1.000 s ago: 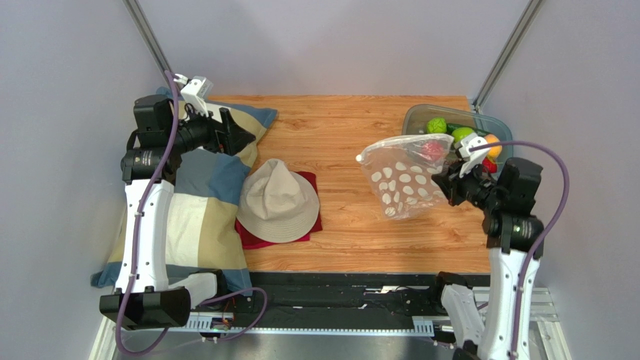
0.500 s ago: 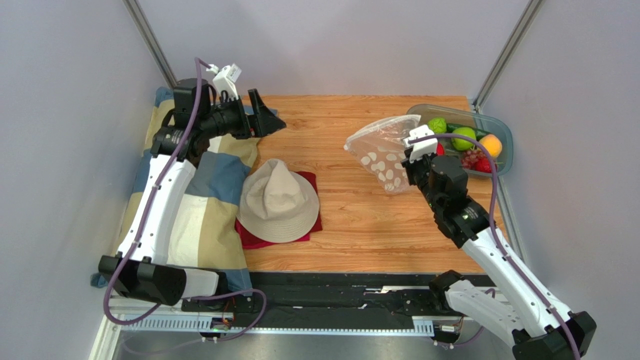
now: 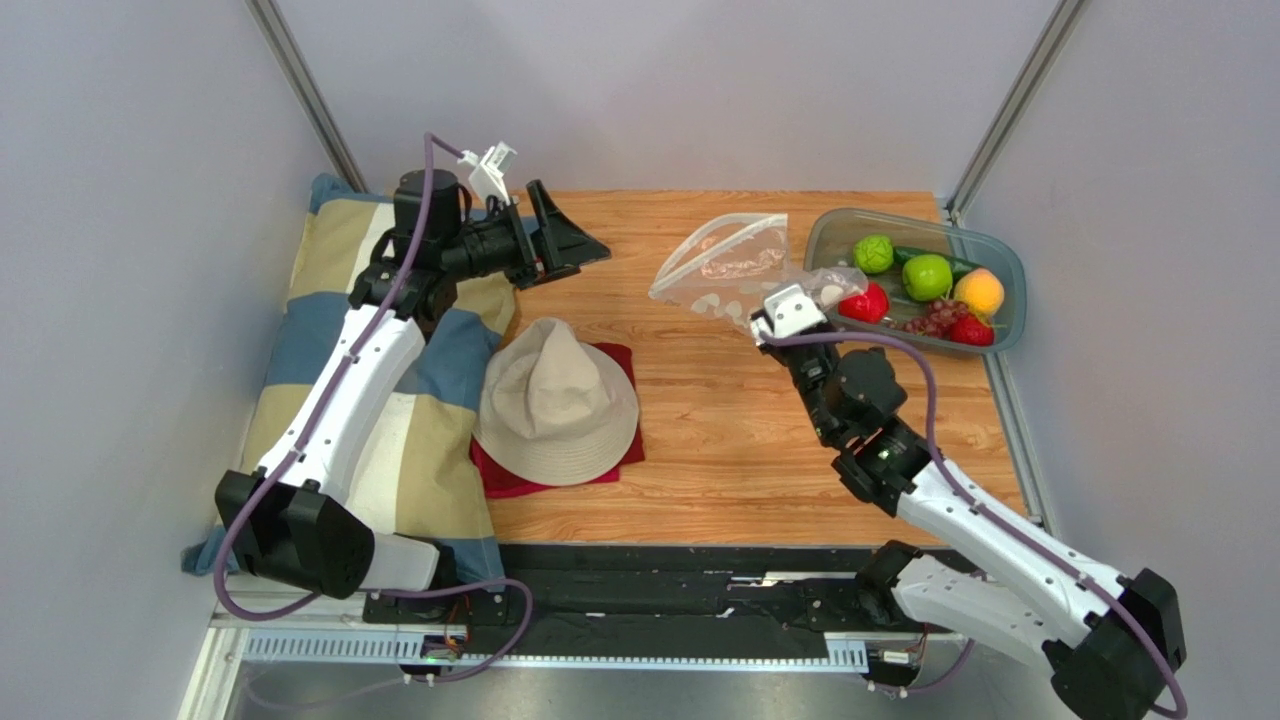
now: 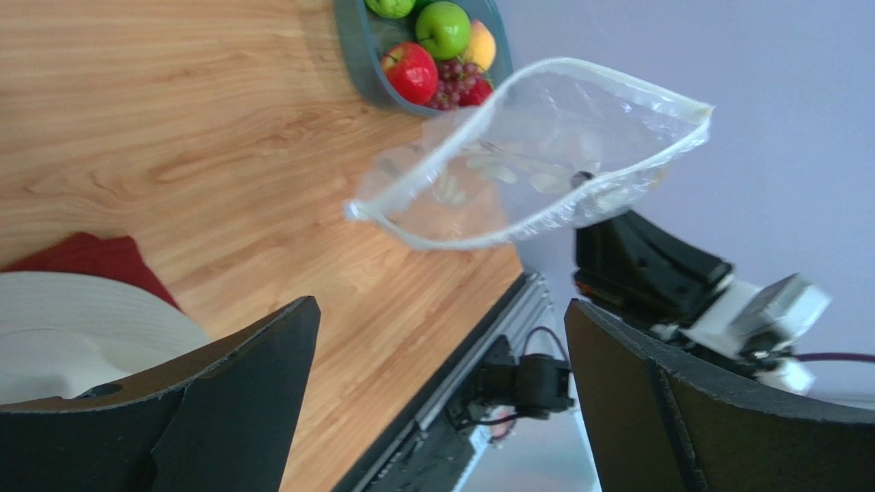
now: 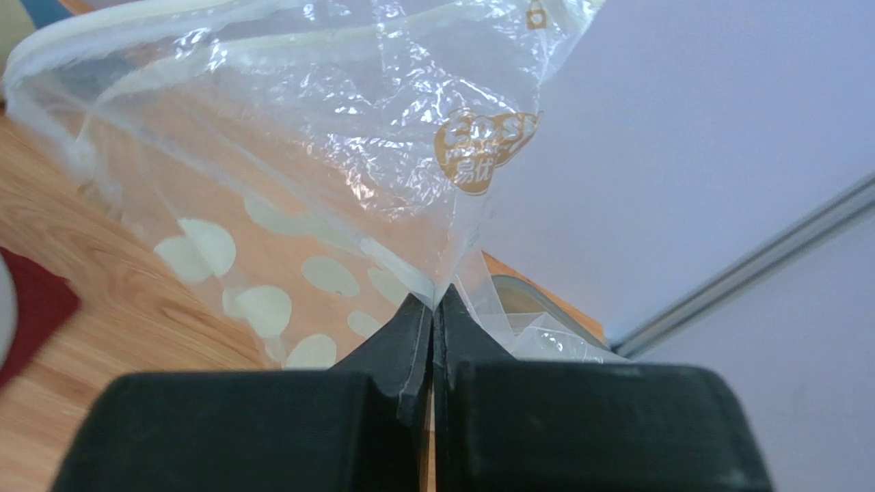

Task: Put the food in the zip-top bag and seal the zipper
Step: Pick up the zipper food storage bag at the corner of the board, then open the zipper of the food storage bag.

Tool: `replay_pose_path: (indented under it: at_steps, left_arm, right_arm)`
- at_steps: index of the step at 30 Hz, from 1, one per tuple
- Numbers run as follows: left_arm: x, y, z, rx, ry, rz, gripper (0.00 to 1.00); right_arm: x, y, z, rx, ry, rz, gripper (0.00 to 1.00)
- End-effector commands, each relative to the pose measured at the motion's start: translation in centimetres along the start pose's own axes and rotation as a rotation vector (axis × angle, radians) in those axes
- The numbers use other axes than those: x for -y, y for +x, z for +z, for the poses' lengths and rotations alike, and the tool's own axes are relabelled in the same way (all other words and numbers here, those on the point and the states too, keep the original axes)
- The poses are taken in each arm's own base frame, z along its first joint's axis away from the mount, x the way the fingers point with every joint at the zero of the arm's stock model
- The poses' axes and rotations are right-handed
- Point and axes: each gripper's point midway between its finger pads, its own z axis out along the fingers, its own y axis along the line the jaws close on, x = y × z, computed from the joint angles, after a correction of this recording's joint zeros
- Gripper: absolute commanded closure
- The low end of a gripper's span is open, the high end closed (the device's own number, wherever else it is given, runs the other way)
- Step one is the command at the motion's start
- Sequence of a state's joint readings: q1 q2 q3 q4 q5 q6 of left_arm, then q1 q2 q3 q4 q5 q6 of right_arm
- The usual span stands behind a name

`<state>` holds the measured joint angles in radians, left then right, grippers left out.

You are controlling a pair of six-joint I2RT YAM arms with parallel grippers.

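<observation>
The clear polka-dot zip-top bag (image 3: pixel 726 267) hangs in the air above the table, its mouth open toward the left. My right gripper (image 3: pixel 769 320) is shut on the bag's side edge. The bag also shows in the left wrist view (image 4: pixel 534 154), with the zipper strip (image 4: pixel 442 195) along its mouth rim. My left gripper (image 3: pixel 579 240) is open and empty, raised at the back of the table and apart from the bag. The food (image 3: pixel 920 285), green, red and orange balls with purple grapes, lies in the grey oval tray (image 3: pixel 827 237) at the back right.
A beige bucket hat (image 3: pixel 556 398) sits on a red cloth (image 3: pixel 624 435) left of centre. A striped pillow (image 3: pixel 361 405) lies along the left side. A black rail (image 3: pixel 676 578) runs along the table's near edge. Grey walls close in both sides.
My right gripper has carried the bag leftward and back, away from the tray. My left arm has swung right from over the pillow toward the table's back centre, jaws open.
</observation>
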<state>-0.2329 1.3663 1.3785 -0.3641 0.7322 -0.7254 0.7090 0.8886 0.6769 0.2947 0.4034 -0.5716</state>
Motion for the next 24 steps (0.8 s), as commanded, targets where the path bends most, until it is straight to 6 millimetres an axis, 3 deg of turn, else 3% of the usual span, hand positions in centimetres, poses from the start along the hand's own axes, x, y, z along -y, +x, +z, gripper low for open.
replay_pose_path:
  at_steps: [1,3,7,18,24]
  left_arm:
    - [1.1,1.0,1.8,-0.030,-0.026,-0.209,0.01]
    - [0.4,2.1,2.7,-0.092,-0.050,-0.360,0.01]
    - [-0.6,2.7,4.4,-0.115,-0.043,-0.496,0.01]
    - [3.3,6.2,7.4,-0.314,0.125,-0.717,0.01]
    - [4.2,8.9,7.6,-0.396,0.131,-0.747,0.05]
  right_arm:
    - [2.7,-1.9,-0.6,0.139,0.190,-0.120,1.00]
    - [2.7,-3.1,-0.9,0.213,0.209,-0.168,1.00]
    - [1.8,-4.6,-1.7,0.330,0.195,-0.264,1.00]
    - [-1.9,-5.6,-2.8,0.496,0.109,-0.517,1.00]
    - [-1.8,-5.1,-2.4,0.457,0.113,-0.546,1.00]
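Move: The zip-top bag, already pinched in the right gripper, has its open mouth about 14 cm to the right of the left gripper, nearly level with it front to back and 2 cm lower. From the right gripper, that mouth is roughly 10 cm left, 3 cm ahead and 2 cm up. The sun hat lies some 30 cm below the left gripper, 4 cm left and 5 cm back. The food box is about 20 cm right of the right gripper, 13 cm ahead and 27 cm below. Bring the left gripper, fingers still wide open, about 10 cm right and 5 cm down to the bag's mouth, tipping it some 40 degrees downward. Keep the right pinch on the bag while easing that hand left and slightly back towards the left gripper, rolling its left side down and tilting its fingertips up. Don't close the left fingers yet. ##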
